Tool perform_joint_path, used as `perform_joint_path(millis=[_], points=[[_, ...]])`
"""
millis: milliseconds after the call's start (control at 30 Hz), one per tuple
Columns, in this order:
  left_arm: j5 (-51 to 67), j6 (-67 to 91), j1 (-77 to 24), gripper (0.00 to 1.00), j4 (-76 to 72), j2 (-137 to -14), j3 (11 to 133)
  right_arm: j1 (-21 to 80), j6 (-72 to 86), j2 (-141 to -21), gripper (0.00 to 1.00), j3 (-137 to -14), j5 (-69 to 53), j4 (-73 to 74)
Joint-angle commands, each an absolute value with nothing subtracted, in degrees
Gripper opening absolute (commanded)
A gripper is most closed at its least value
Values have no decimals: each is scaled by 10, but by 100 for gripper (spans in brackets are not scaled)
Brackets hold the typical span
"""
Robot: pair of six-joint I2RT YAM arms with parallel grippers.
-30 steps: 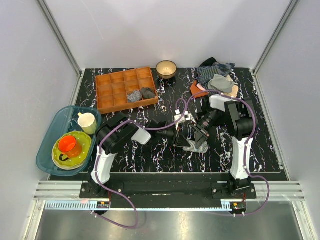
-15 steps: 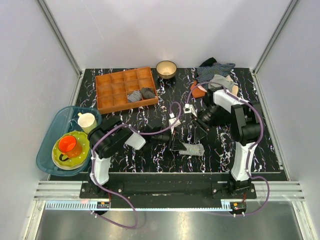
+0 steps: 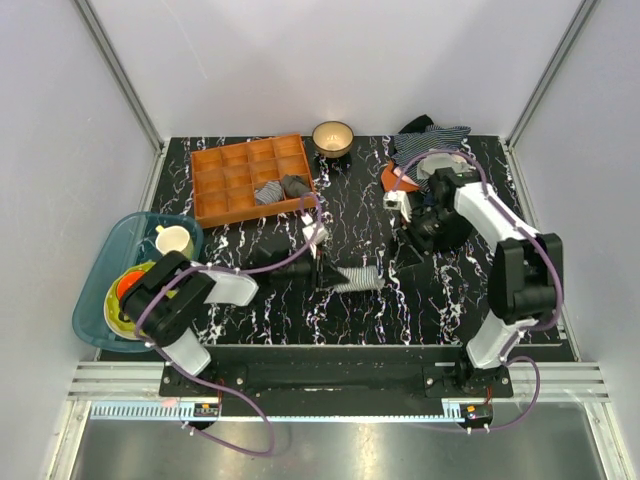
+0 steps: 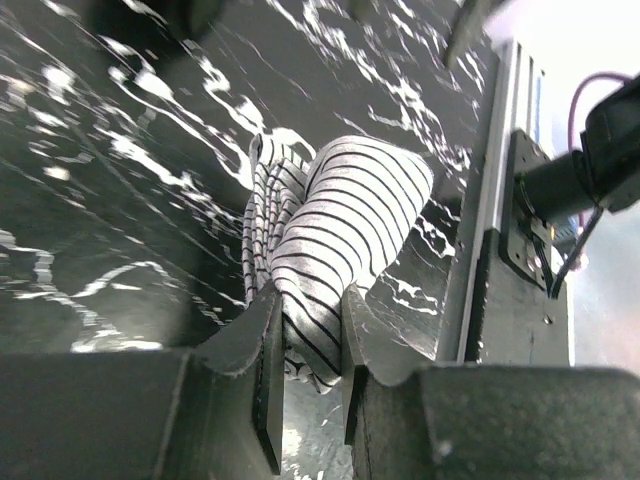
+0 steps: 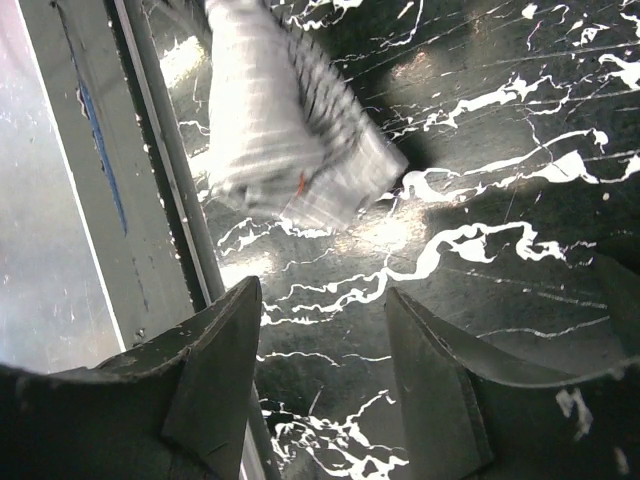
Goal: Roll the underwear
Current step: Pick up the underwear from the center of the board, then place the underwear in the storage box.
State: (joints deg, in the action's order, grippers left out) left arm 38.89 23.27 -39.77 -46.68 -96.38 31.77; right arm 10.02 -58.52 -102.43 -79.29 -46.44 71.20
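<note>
The underwear [image 3: 360,278] is a short roll of white cloth with thin dark stripes, lying on the black marbled table near the front middle. My left gripper [image 3: 328,273] reaches in from the left and is shut on the roll's left end. In the left wrist view the underwear [image 4: 340,215] bulges out from between the fingers of the left gripper [image 4: 312,322]. My right gripper [image 3: 408,254] hangs open, apart from the roll, to its right and further back. The right wrist view shows the right gripper [image 5: 322,298] empty, with the blurred underwear [image 5: 290,140] and its small orange-red tag ahead.
An orange compartment tray [image 3: 203,190] with two rolled garments stands at the back left, a bowl [image 3: 332,137] to the right of it. A pile of clothes [image 3: 432,150] lies at the back right. A teal basin [image 3: 95,295] with dishes sits at the left. The metal rail [image 4: 490,210] marks the table's front edge.
My right gripper opened, let go of the roll and drew back to the right and rear. The left gripper kept its hold and carried the roll leftward.
</note>
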Motion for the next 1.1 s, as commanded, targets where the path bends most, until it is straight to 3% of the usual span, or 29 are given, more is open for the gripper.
perform_joint_path(millis=[0, 167, 400, 667, 1067], points=[[341, 197, -353, 0, -441, -873, 304, 94, -505, -944, 61, -747, -499, 632], [282, 159, -295, 0, -326, -781, 328, 90, -482, -912, 61, -725, -508, 600], [214, 130, -137, 0, -164, -737, 420, 86, -476, -883, 60, -703, -519, 584], [179, 102, -12, 0, -96, -834, 544, 87, -472, -864, 60, -693, -526, 577], [174, 59, 40, 0, -22, -971, 651, 87, -475, -864, 60, -689, -526, 577]])
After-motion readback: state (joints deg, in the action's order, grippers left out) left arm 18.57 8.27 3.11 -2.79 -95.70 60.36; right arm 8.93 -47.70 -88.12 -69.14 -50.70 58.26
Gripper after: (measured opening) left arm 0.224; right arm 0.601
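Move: At the board's middle, the left hand already holds the rolled underwear. The empty front-row box slot where it is headed lies about 26 cm ahead, 30 cm to its left and some 5 cm below. The striped roll is about 28 cm ahead and 22 cm left of that hand; the grey roll about 30 ahead and 15 left. From the right hand the slot is roughly 21 cm ahead, 41 left and 8 below. Carrying the pinched underwear left and forward towards the box, the left hand covers some 40 cm, climbing about 11 cm and swinging counter-clockwise some 55 degrees. It then sinks about 7 cm over the front row, tipping its fingers further down, grip kept. The right hand, empty and open, rises a little. ##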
